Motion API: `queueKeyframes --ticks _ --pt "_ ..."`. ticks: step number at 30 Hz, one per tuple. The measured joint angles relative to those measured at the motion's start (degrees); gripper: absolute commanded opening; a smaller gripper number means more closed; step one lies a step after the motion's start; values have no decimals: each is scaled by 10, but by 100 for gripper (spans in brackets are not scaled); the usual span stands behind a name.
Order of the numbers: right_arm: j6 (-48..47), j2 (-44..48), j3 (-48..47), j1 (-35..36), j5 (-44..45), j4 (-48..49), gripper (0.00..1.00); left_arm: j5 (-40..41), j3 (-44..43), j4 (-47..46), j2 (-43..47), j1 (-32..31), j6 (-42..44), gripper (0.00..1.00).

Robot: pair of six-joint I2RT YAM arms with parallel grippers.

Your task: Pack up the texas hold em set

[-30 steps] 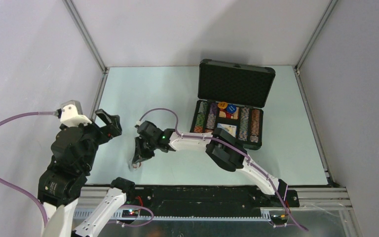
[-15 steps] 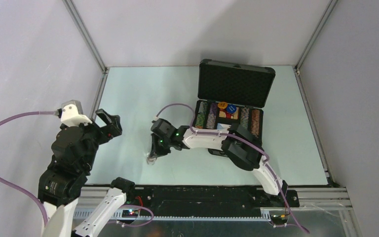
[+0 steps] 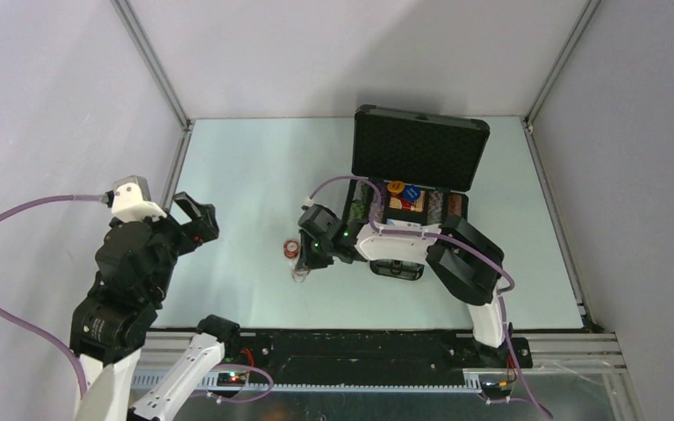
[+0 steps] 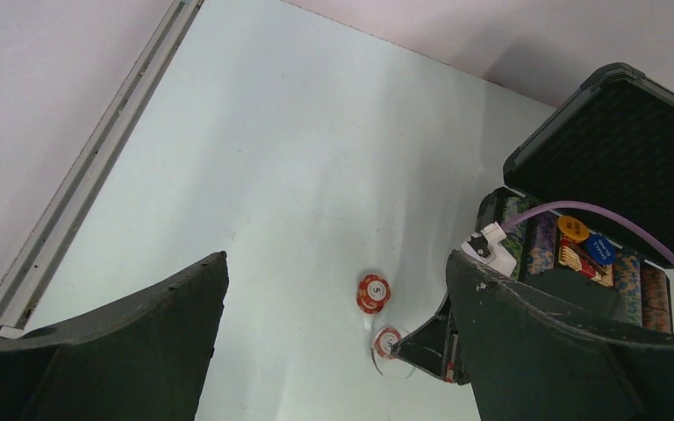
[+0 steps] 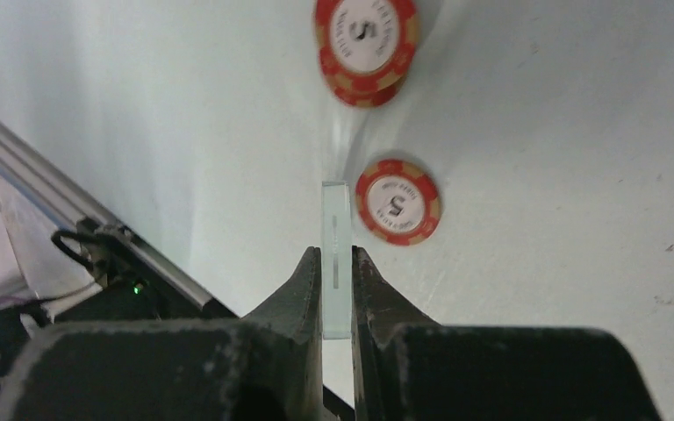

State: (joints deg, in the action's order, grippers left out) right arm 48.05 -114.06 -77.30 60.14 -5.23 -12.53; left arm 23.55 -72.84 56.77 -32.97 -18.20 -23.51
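Observation:
The black case [image 3: 419, 147] stands open at the back right, its foam lid upright, with chip rows [image 3: 456, 206] and a card box [image 3: 404, 197] in the tray. Two stacked red-white chips [image 5: 367, 44] and a single one [image 5: 397, 201] lie on the table left of the case. My right gripper [image 5: 336, 250] is shut on a thin clear plastic piece [image 5: 336, 219], held edge-on just above the table beside the single chip. In the top view that gripper [image 3: 301, 270] hangs left of the case's front corner. My left gripper [image 4: 336, 258] stands open and empty at the far left, well away from the chips.
Metal frame rails [image 3: 175, 167] border the table on the left and right, with grey walls behind them. The right arm's forearm and purple cable [image 3: 421, 235] lie across the front of the case tray. The arm bases sit on the black rail [image 3: 360, 351] at the near edge.
The right gripper has carried the clear piece to the right, from the table's near left towards the case. The red-white chips now show beside it. The left arm has barely moved.

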Motion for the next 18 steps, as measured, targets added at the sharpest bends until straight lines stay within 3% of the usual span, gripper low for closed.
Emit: queueKeyframes --ticks 5,11,18 --pt "-33 46 10 17 -5 0 0 0 0 0 -3 0 0 98" --pt "-51 172 32 12 7 13 0 0 15 -5 -5 0 -2 98" --pt "-46 359 195 -124 29 29 0 -2 64 -41 -13 0 -7 98"
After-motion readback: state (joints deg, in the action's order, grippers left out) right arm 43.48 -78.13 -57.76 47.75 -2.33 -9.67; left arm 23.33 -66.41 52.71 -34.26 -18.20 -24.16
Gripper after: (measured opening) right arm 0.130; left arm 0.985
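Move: The case, towards which the clear disc in the right fingers is taken, has its middle about 22 cm right and 11 cm ahead of the right hand, slightly below it. A single red chip lies at the disc, 2 cm left, level fore and aft and 4 cm below; the chip stack is 5 cm ahead, 5 cm left, equally low. From the open left hand that single chip lies roughly 3 cm ahead, 15 cm right and 34 cm down. The clear disc, still pinched in the right fingers, comes up off the table beside the single chip, drawing back a little at first, then swings right and somewhat forward over the case's left part, about 14 cm up and 12 cm right, the fingers tipping upward and turning clockwise. The open left hand starts sinking, some 3 cm, easing forward. ##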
